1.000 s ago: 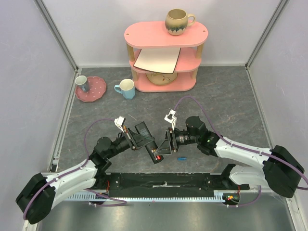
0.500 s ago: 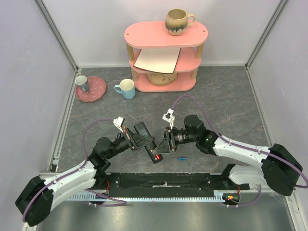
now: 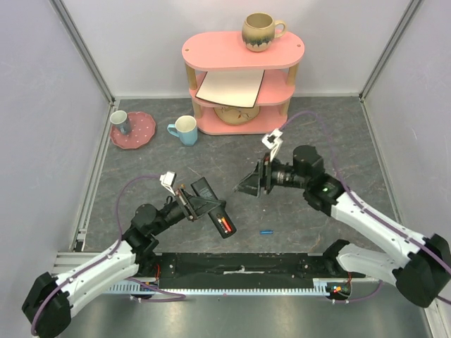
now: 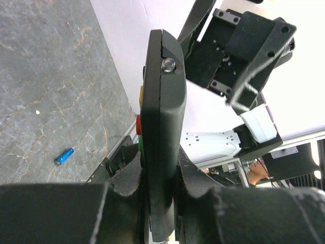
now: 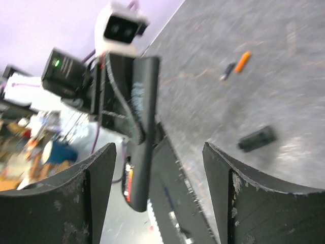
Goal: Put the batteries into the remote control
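My left gripper (image 3: 202, 205) is shut on the remote control (image 3: 213, 210), a slim black bar held off the table and tilted. Seen edge-on in the left wrist view, the remote control (image 4: 162, 117) stands clamped between the fingers (image 4: 122, 188). A red-orange battery (image 3: 225, 225) sits in the open compartment at the remote's lower end, and the right wrist view shows that battery (image 5: 129, 183) too. The blue battery (image 3: 266, 231) lies on the table to the right of the remote. My right gripper (image 3: 244, 186) hangs open and empty, up and right of the remote, apart from it.
A pink shelf (image 3: 243, 53) with a mug, a board and a bowl stands at the back. A blue cup (image 3: 184, 129) and a red dotted plate (image 3: 134, 131) holding a small cup sit at the back left. A black flat piece (image 5: 257, 139) and a small orange piece (image 5: 242, 61) lie on the table.
My right gripper has pulled away from the remote, up and to the right, and its jaws have widened. The left arm has barely moved with the remote.
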Tool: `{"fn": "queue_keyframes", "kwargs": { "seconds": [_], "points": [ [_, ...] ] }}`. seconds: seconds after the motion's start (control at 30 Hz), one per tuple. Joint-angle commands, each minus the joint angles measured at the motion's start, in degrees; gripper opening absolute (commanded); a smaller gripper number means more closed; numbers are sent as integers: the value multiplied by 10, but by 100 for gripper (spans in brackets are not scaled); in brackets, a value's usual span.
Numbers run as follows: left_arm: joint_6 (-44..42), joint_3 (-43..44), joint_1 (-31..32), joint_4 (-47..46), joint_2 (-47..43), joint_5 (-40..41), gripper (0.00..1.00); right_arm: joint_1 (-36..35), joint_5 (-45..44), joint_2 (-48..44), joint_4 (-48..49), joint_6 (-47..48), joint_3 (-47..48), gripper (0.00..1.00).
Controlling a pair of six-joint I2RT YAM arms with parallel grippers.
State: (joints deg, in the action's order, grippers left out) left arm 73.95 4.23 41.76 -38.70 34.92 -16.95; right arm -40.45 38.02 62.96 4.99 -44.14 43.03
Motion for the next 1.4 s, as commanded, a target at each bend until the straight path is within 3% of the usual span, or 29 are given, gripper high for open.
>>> {"fn": "queue_keyframes", "kwargs": {
  "seconds": [0.0,0.2,0.37,0.63,1.1,1.37],
  "points": [
    [-50,7,2,115,-95,50,2,39,-116,-33,-135,92,25,75],
    [-53,20,2,332,-265,169,2,3,-254,87,-130,118,-20,61],
    [-43,30,2,482,-395,235,2,-82,-340,189,-111,116,19,61],
    [-75,61,2,504,-393,217,2,-132,-389,298,-71,80,76,59],
    [-81,71,2,513,-394,200,2,-133,-462,400,-82,88,151,58],
    [-79,68,2,514,-394,195,2,-133,-437,407,-77,91,142,45]
  ]
}}
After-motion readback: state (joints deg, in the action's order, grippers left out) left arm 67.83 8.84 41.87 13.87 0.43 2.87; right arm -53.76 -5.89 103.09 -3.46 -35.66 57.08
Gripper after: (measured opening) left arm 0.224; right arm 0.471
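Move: For the empty right hand, the battery cover lies on the table about 6 cm ahead, 5 cm to its left and some 23 cm below. The held remote is around 4 cm back and 9 cm left of this hand, nearly at its height; on the table, the blue battery lies about 3 cm back and 10 cm right, and the orange battery 14 cm ahead and 19 cm left. From the left hand, the cover is roughly 9 cm ahead, 4 cm right and 20 cm down. Down about 22 cm, the right hand swings forward and slightly right, drops steeply while easing back, then creeps forward and left to the cover's forward end; it tips some 40 degrees from pointing left to mostly down, its fingers partly closing. The left hand keeps hold of the remote, clearing off left, then down, and turning counter-clockwise. ##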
